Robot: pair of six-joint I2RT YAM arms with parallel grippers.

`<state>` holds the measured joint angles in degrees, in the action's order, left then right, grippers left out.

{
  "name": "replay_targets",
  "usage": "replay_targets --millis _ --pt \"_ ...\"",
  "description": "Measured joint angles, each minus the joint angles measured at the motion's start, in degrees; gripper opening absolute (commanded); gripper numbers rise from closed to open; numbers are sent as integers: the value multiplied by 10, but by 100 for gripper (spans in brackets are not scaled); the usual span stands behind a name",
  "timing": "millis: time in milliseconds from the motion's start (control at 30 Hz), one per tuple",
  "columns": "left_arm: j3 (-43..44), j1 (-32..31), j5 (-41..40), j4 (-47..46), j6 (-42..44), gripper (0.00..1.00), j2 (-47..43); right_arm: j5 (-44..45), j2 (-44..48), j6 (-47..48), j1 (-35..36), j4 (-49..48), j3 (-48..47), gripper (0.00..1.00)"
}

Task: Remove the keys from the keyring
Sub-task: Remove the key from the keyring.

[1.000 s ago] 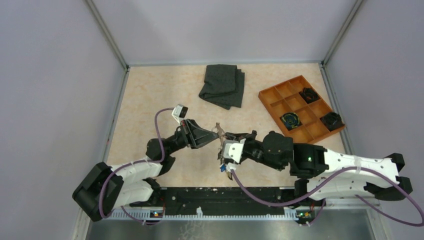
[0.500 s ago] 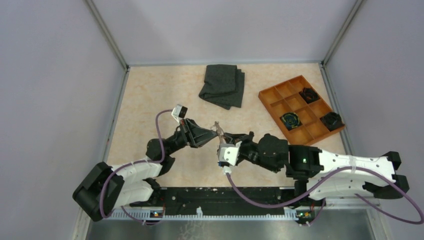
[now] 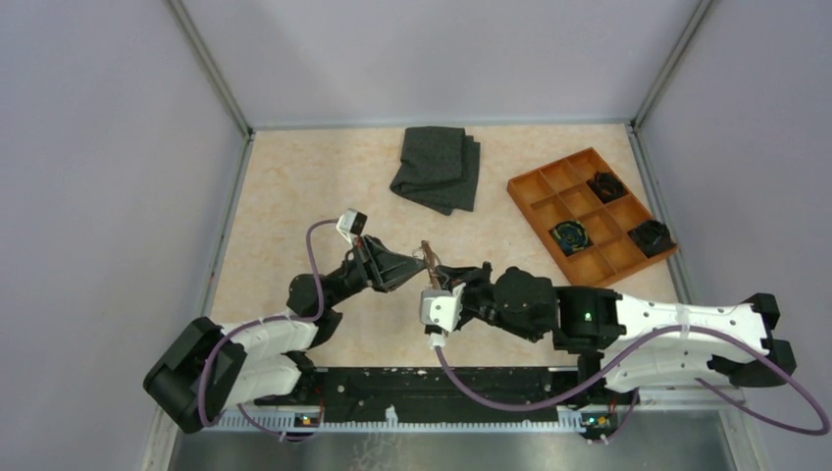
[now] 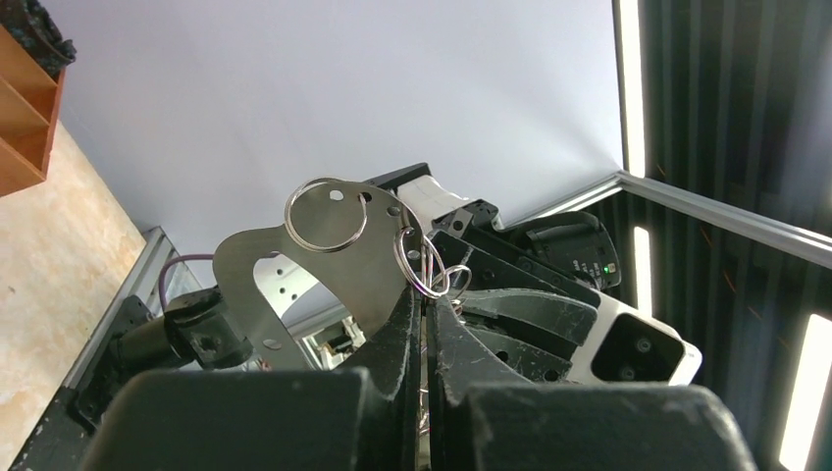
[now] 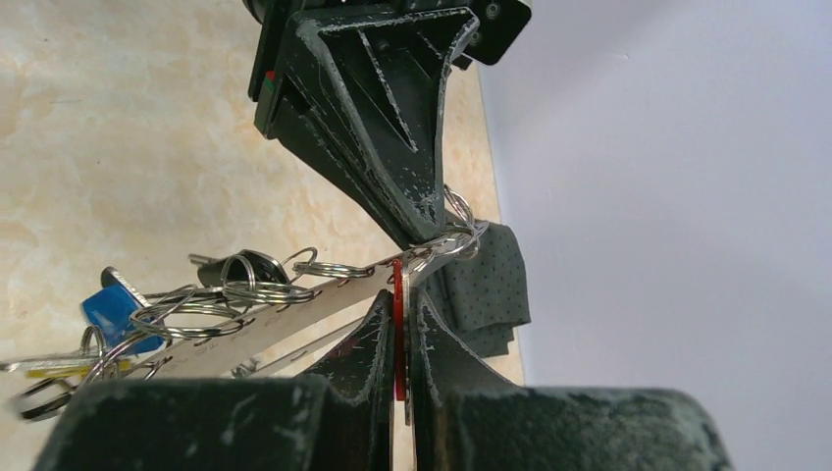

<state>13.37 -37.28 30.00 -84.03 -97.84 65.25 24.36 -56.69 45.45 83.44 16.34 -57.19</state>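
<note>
The keyring (image 4: 324,260) is a pale grey curved metal band with small holes and split rings. My left gripper (image 4: 424,302) is shut on its end where small rings hang. In the right wrist view the keyring (image 5: 285,319) runs left, carrying several rings, a blue-headed key (image 5: 108,309) and a dark-headed key (image 5: 240,267). My right gripper (image 5: 397,329) is shut on a red-headed key (image 5: 397,294) beside the band, tip to tip with the left fingers (image 5: 383,128). From above, left gripper (image 3: 417,263) and right gripper (image 3: 449,279) meet at the keyring (image 3: 429,255), held above the table.
A folded dark grey cloth (image 3: 437,169) lies at the back centre and also shows in the right wrist view (image 5: 481,285). An orange compartment tray (image 3: 549,196) with black clumps stands at the right. Grey walls close in the table on three sides.
The right arm has shifted slightly left, but its fingertips have barely moved. The bunch of keys that hung below its wrist camera no longer shows from above. The left arm has barely moved.
</note>
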Motion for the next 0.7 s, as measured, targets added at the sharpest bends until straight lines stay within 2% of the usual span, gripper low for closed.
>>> replay_targets --millis 67,200,500,700 --pt "-6 0 -1 0 0 19 2 -4 -3 0 0 10 -4 0" --pt "-11 0 -5 0 6 33 2 -20 -7 -1 2 20 -11 0" --pt "-14 1 -7 28 76 38 -64 -37 -8 -13 4 44 -30 0" --pt "0 2 10 157 199 43 -141 -50 -7 -28 4 52 -33 0"
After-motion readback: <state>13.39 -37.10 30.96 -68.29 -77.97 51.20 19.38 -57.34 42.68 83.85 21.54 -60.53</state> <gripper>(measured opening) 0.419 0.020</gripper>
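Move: The ring at the upper end of the key plate is already pinched in the left fingertips. From the right hand, which holds the plate just beside it, that ring lies about 2 cm ahead, 3 cm to the left and 1 cm up. From the left hand the plate's middle is some 3 cm back, 2 cm right and 6 cm below, and the bunch of keys about 6 cm back, 2 cm right and 10 cm down. The ring is let go: the left fingers part to a little under half open, dipping slightly, then draw back and to the left by about 1.5 cm while the hand rolls some 20 degrees about its own fingers. The right hand keeps its pinch on the plate and eases back about 1.5 cm. ##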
